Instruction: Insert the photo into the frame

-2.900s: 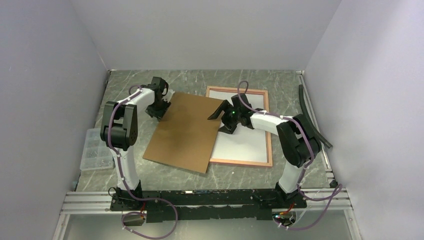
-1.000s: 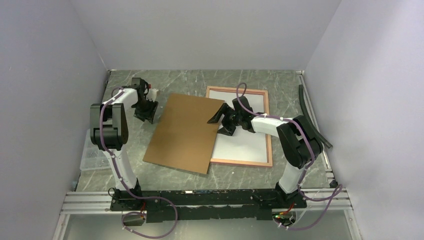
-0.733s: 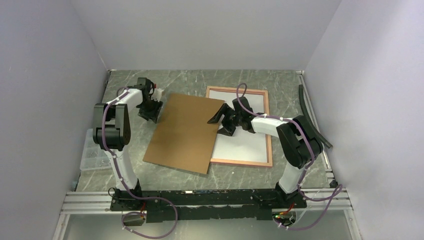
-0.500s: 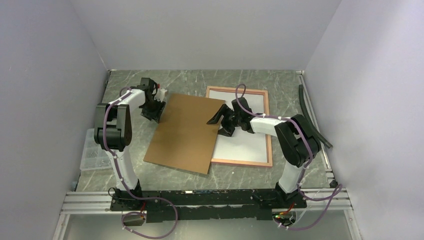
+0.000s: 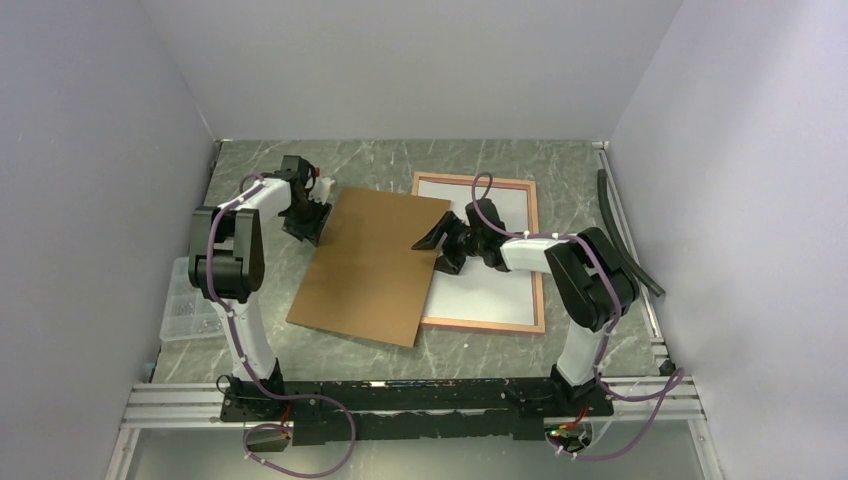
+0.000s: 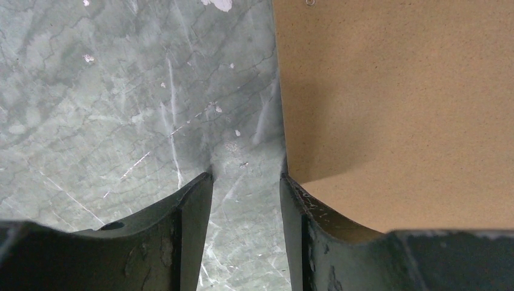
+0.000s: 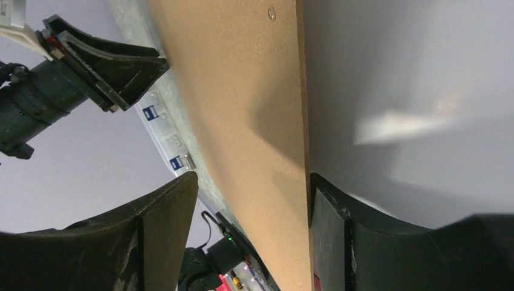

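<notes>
The pink-bordered frame [image 5: 538, 255] lies flat right of centre, and the photo [image 5: 492, 272] rests inside it with its plain white back up. A brown backing board [image 5: 370, 265] lies slanted, its right edge resting over the frame's left side. My right gripper [image 5: 440, 246] is open and straddles that raised board edge [image 7: 242, 91]. One finger sits under the board on the white photo [image 7: 412, 73]; the other stands apart above it. My left gripper [image 5: 310, 222] is open at the board's upper-left edge [image 6: 394, 109]. Only bare table shows between its fingers [image 6: 309, 212].
A clear plastic box of small parts [image 5: 190, 300] sits at the table's left edge. A black strip [image 5: 625, 235] leans along the right wall. Grey walls enclose the left, back and right, and an aluminium rail [image 5: 400, 395] runs along the near edge.
My left gripper swung away to the left, then came back to the board's upper-left edge. My right gripper stayed on the board's right edge and its jaws narrowed a little.
</notes>
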### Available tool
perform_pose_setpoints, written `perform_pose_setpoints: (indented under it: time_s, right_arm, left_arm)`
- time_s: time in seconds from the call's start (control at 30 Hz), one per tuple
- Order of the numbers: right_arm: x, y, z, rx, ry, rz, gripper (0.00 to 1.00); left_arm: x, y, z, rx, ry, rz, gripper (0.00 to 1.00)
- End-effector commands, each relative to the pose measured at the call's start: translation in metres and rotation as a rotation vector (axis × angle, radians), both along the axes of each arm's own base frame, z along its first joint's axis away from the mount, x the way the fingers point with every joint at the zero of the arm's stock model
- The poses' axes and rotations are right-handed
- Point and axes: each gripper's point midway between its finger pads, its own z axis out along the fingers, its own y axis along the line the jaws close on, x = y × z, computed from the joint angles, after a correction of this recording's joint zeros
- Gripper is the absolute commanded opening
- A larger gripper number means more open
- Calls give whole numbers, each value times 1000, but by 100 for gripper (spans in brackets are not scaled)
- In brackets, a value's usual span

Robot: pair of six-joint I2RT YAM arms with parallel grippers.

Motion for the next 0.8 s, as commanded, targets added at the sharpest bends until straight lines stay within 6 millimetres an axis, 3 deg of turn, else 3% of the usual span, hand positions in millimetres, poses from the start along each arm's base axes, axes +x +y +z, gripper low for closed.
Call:
perform_pose_setpoints:
  time_s: [0.0,0.1,0.2,0.37,0.47,0.57,0.63,0.77]
  right_arm:
    - [9,35,86,205,-207,74,68]
    - [4,45,98,227,-230,105,67]
    - [2,50,97,217,-230,116,65]
    - [0,48,82,184,-182,105,48]
    - [2,45,88,161,-190,96,32]
    - [7,42,103,136,-216,86,17]
    - [11,42,117,149,-232,76,11]
    - [22,38,147,184,-235,33,0]
  left_arm:
    - [-31,-36,-24,-92,127,-49,51]
    - [-34,-49,-21,-147,140,-62,51]
    - [-39,-58,-21,-185,162,-77,51]
    - [-41,-61,-15,-187,149,-94,51]
    - [-36,-58,2,-170,114,-106,58]
    - [-25,-54,40,-152,22,-131,75]
    - [-20,-53,77,-150,-67,-164,84]
    - [-36,-60,147,-183,-221,-319,94]
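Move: The brown board lies flat, its right edge overlapping the frame. From the right hand that edge is about 2 cm to the right and 3 cm down, against the right finger, and the board's middle is about 13 cm left, 2 cm back and 5 cm down. The frame, holding the face-down photo, is centred some 9 cm to its right, level fore and aft. For the left hand, the board's left edge is about 2 cm right; its middle is 13 cm right and 6 cm back. The board's right edge is levered up on the right finger as the right hand rises and goes left about 5 cm; there the right fingers close and pinch the edge, then carry it another 3 cm up. The left hand, its finger against the left edge, first pushes right about 2.5 cm, then opens wide and lifts clear some 5 cm, drifting back and right. ##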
